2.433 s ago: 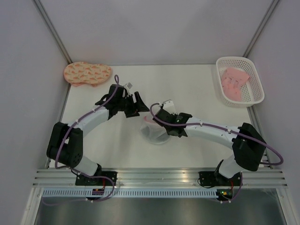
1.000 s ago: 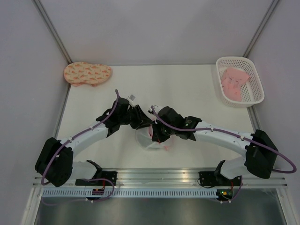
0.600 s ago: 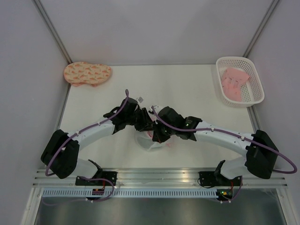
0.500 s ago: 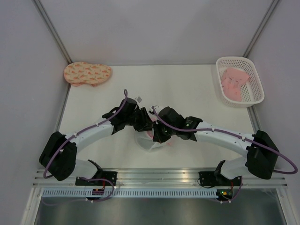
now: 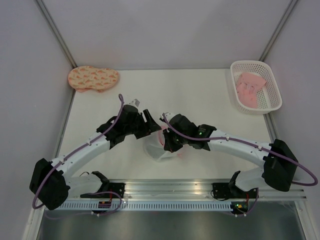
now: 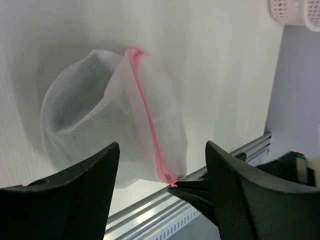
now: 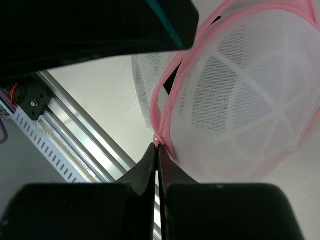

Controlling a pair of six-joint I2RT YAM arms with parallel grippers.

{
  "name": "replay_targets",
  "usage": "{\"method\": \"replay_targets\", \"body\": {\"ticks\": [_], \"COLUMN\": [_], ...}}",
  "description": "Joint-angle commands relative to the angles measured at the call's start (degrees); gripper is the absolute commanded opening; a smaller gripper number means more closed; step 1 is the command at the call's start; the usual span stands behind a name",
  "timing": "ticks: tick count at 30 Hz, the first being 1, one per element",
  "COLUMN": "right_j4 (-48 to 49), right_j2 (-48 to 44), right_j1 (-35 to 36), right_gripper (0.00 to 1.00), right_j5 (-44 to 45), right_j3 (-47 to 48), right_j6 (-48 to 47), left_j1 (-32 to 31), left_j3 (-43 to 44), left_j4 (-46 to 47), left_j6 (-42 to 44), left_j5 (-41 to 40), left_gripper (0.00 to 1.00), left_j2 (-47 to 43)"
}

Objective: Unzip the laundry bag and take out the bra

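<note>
The laundry bag point(image 5: 159, 150), a white mesh pouch with a pink zipper rim, lies at the table's near middle. It also fills the left wrist view point(image 6: 110, 130) and the right wrist view point(image 7: 240, 100). My right gripper point(image 5: 167, 145) point(image 7: 157, 150) is shut on the pink zipper pull at the bag's near edge. Its black fingertips point(image 6: 200, 192) show pinching that pull. My left gripper point(image 5: 149, 123) point(image 6: 161, 150) hangs open just left of and above the bag, touching nothing. The zipper gapes partly open. I cannot make out the bra; only thin dark slivers show in the gap.
A peach patterned padded piece point(image 5: 93, 78) lies at the far left corner. A white lattice basket point(image 5: 235, 70) holding a pink garment point(image 5: 250, 86) stands at the far right. An aluminium rail point(image 5: 170, 187) runs along the near edge, close to the bag.
My left gripper has stayed open and moved slightly up, still beside the bag. The right gripper has kept its pinch on the zipper pull while moving across and slightly up.
</note>
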Motion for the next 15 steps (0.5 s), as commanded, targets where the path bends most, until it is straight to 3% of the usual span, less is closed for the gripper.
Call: {"method": "replay_targets", "body": {"ticks": [1,10,13,15], "right_j4": [0.94,1.47,1.38,0.95], "right_j2": [-1.21,-1.30,-1.30,-1.39], "right_j1": [-0.03,0.06,0.06,0.06], "right_gripper": [0.01,0.00,0.00,0.00], "right_j5": [0.54,-0.34,-0.34,-0.25], "right_j3": [0.15,-0.55,-0.55,-0.64], "right_j6": [-0.23,-0.23,-0.41,-0.41], "left_j1": [-0.71,-2.81,-3.43,-3.43], "left_j3": [-1.42,-0.65,0.76,0.85], "left_j4": [-3.12,3.56,4.18,4.88], "left_j6": [-1.17,-3.63,-3.54,-3.63], "left_j5": [1.95,5.47,5.56,5.30], "left_gripper": [0.74,0.71,0.54,0.28], "left_j2": [3.58,8.68,10.62,11.32]}}
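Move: The pink zip band lies about 7 cm below the left hand, some 3 cm back and 3 cm to its right. The right hand's shut fingers, holding the band's end, are roughly 7 cm back, 6 cm right and 4 cm below the left hand; the bag's slack mesh lies some 8 cm back, 1 cm right and 11 cm below it. From the right hand, that stretch of band is about 4 cm ahead, 3 cm left and 2 cm down. Down first, about 6 cm and easing back a little, the left hand sinks with open fingers onto the pink zip band beside the right hand's grip, its fingers tipping some 10 degrees steeper. It then slides about 2 cm to the right while the fingers close to about half their former gap around the band. The right hand stays put, still pinching the band's end. ##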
